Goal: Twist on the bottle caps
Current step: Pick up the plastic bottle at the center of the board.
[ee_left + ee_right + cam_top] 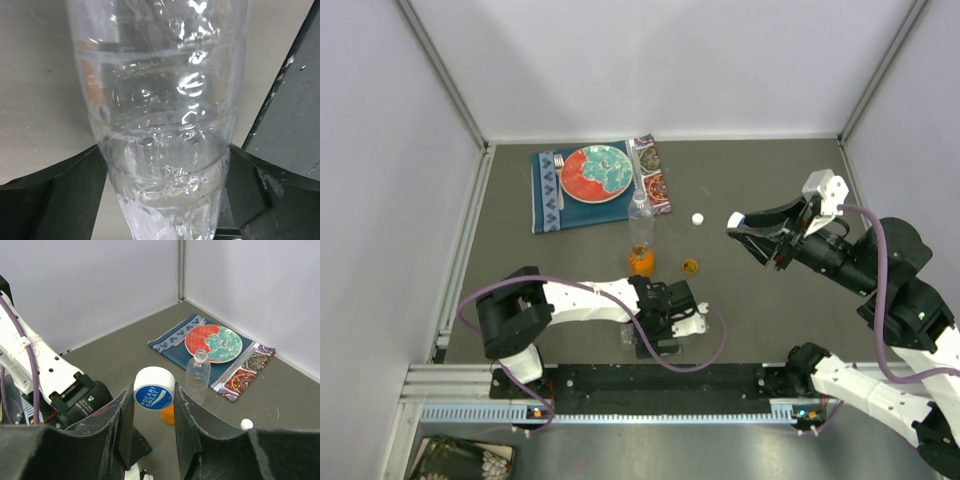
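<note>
A clear bottle (165,115) fills the left wrist view, lying between the wide-spread fingers of my left gripper (167,165), which is open around it. From above, this bottle (628,337) and the left gripper (648,338) are near the table's front edge. My right gripper (154,396) is shut on a white cap (154,388) with a blue label, held in the air at the right (736,224). A second clear bottle (640,215) stands uncapped mid-table, with the squat orange bottle (641,261) in front of it. An orange cap (690,266) and a white cap (698,219) lie loose on the table.
A red-and-teal plate (596,173) sits on a blue patterned cloth (546,200) at the back, with a fork and knife beside it. White walls close in the table on three sides. The rail (620,385) runs along the near edge.
</note>
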`<action>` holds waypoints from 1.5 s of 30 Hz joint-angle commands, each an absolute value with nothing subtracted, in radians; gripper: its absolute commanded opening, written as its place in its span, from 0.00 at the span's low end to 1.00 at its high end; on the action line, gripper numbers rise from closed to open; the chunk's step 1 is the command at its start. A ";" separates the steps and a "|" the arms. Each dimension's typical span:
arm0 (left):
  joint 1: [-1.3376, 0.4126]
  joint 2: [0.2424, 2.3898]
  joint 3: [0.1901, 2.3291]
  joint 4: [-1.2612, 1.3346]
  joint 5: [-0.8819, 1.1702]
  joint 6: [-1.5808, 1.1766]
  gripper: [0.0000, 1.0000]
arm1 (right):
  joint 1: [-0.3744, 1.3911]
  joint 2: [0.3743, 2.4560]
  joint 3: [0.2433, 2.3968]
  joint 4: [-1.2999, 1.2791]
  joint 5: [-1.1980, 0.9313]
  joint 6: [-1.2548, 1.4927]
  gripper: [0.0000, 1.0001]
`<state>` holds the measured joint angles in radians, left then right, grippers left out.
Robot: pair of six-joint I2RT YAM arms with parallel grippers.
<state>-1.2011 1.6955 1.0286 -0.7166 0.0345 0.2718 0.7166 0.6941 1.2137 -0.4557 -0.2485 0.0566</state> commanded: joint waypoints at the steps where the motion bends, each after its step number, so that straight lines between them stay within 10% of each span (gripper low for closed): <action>1: -1.203 1.689 0.965 -0.655 -0.020 0.311 0.91 | 0.727 0.693 1.256 -0.430 -0.249 0.069 0.28; 23: -1.190 1.566 0.940 -0.679 -0.137 0.311 0.60 | 0.727 0.686 1.226 -0.436 -0.281 0.069 0.26; 45: -1.017 1.197 1.549 -1.252 -0.080 0.462 0.54 | 0.727 0.851 1.425 -0.724 -0.573 -0.061 0.26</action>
<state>-1.0153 1.1973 1.4929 -1.1755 -0.1192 0.4419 0.7174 0.8341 1.3209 -0.6552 -0.4744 0.0162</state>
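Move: The clear bottle to be picked up lies on its side between the left hand's open fingers, its middle about 2 cm to the hand's right and about level with it, mouth end to the right. From that hand the upright orange bottle stands some 17 cm ahead and 4 cm left, the yellow cap 16 cm ahead and 7 cm right. From the right hand, still holding its white cap, the clear bottle lies roughly 40 cm below, 8 cm left and 5 cm back. The left fingers close on the sides of the lying bottle, pinch it and lift it about 26 cm, first slowly and then fast, also drawing some 6 cm forward and 6 cm left while the wrist tilts roughly 30 degrees, mouth end rising. Late on, the right hand, still gripping its cap, eases about 3 cm left and 3 cm down towards the bottle mouth, turning some 15 degrees, mostly counter-clockwise. ##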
